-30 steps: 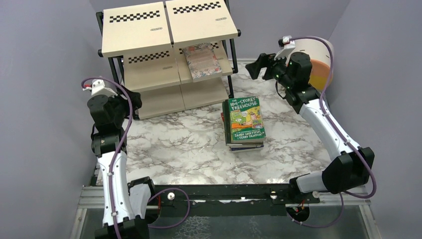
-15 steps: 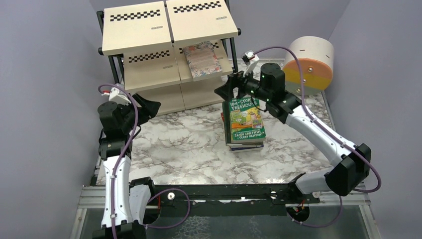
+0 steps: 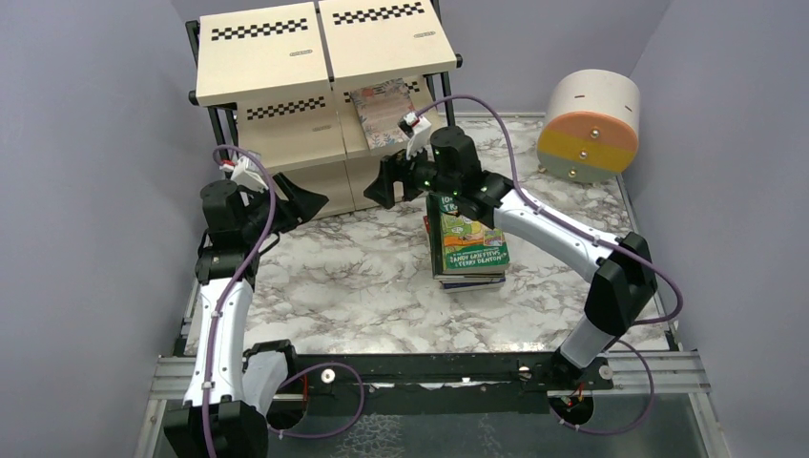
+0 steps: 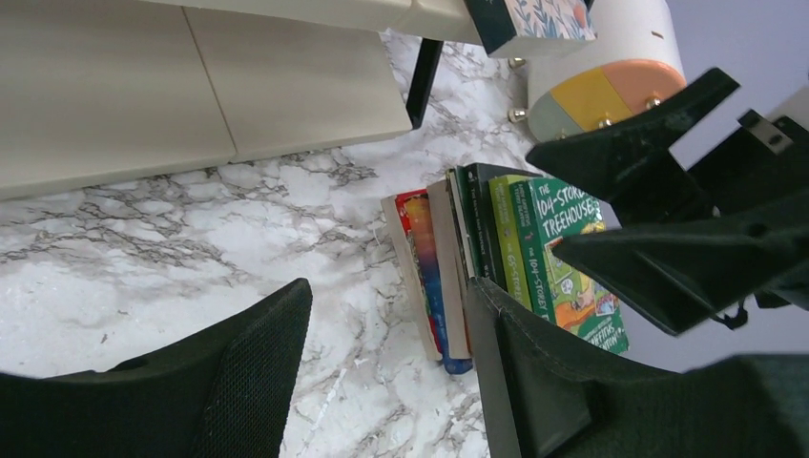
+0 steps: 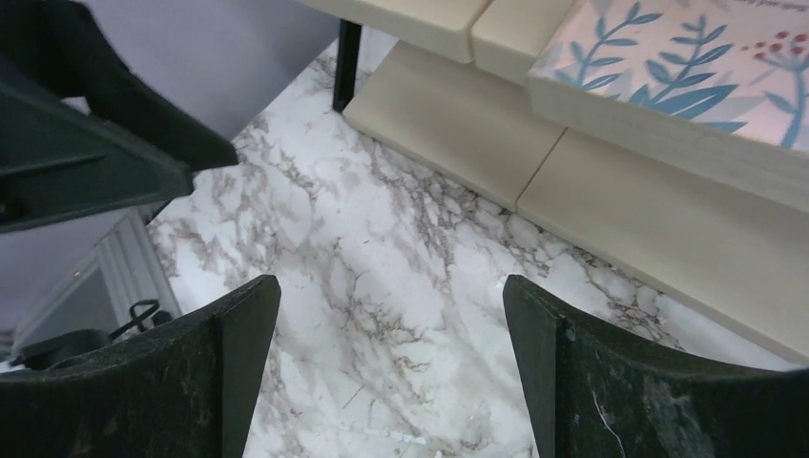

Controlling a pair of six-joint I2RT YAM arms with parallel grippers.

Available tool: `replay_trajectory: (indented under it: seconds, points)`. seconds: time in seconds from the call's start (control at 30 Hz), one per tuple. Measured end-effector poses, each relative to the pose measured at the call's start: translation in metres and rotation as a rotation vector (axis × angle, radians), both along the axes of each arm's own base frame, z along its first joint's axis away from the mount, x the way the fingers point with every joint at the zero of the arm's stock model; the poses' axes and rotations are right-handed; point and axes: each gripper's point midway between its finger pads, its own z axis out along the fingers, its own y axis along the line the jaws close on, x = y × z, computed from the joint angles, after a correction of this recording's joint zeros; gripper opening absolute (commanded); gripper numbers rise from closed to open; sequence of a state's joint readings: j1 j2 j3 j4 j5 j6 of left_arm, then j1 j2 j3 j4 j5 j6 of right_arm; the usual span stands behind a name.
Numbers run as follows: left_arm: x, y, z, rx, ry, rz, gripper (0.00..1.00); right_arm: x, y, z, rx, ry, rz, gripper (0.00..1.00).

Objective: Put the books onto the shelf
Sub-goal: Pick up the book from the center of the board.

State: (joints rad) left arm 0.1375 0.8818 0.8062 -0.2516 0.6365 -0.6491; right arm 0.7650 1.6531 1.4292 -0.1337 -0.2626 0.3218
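Observation:
A stack of books [image 3: 469, 250] lies flat on the marble table, topped by a green Treehouse paperback; the left wrist view shows the stack's spines [image 4: 477, 239]. One pink floral book [image 3: 380, 114] lies on the middle board of the shelf [image 3: 286, 57], and its corner shows in the right wrist view [image 5: 687, 67]. My right gripper [image 3: 374, 183] hovers open in front of the shelf's lowest board, left of the stack, with only bare marble between its fingers [image 5: 391, 286]. My left gripper [image 3: 310, 202] is open and holds nothing [image 4: 389, 291]; it points at the right one across a short gap.
A round beige-and-orange drum [image 3: 587, 124] stands at the back right of the table. Grey walls close in on both sides. The shelf's lowest board [image 5: 458, 114] sits just above the marble. The right arm's forearm crosses over the far end of the book stack.
My right arm has swung left from beside the drum, over the stack, to the front of the shelf. The left gripper has moved right and forward toward it. Both stayed open.

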Motion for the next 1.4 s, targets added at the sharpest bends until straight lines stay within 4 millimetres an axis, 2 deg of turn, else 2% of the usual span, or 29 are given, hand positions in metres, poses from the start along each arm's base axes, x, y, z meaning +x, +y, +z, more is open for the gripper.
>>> replay_trajectory:
  seconds: [0.13,0.37,0.53,0.7,1.03,1.4]
  points:
    - [-0.002,-0.008,0.0,-0.004,0.002,-0.032,0.55,0.011,0.005,-0.006,-0.011,0.001,-0.02,0.85]
    - [-0.007,-0.016,-0.007,-0.002,0.011,-0.067,0.55,0.025,0.01,0.001,0.013,-0.04,-0.057,0.85]
    - [-0.01,-0.018,-0.017,-0.002,0.033,-0.073,0.55,0.036,0.016,-0.002,0.021,-0.059,-0.072,0.85]
    - [-0.01,-0.018,-0.02,-0.002,0.037,-0.074,0.55,0.044,0.019,-0.008,0.021,-0.066,-0.091,0.85]
    - [-0.012,-0.018,-0.022,-0.002,0.038,-0.075,0.55,0.056,0.024,0.008,0.065,-0.125,-0.112,0.85]
    - [-0.013,-0.018,-0.025,0.0,0.044,-0.076,0.55,0.066,0.033,0.001,0.061,-0.134,-0.114,0.85]
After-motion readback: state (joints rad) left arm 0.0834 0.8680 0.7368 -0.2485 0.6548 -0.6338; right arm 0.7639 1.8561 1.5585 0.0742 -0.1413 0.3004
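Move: The pink book on the shelf's middle board lies about 22 cm ahead of my right hand, roughly 1 cm left and 4 cm below. The stack topped by the green book stands 18 cm right of that hand and 4 cm nearer me, its top some 11 cm lower; the shelf's bottom board is about 18 cm ahead, 9 cm left and 24 cm below. From my left hand the pink book is around 23 cm ahead, 16 cm right and 4 cm lower. I reach my right hand about 7 cm forward and 3 cm to the left, in small steps at nearly the same height, towards the shelf and its pink book. The fingers stay wide open while the wrist tips up by some 10 degrees. My left hand, still half open, eases 2 to 3 cm down and a little right and back; I can't see either hand touching anything. ##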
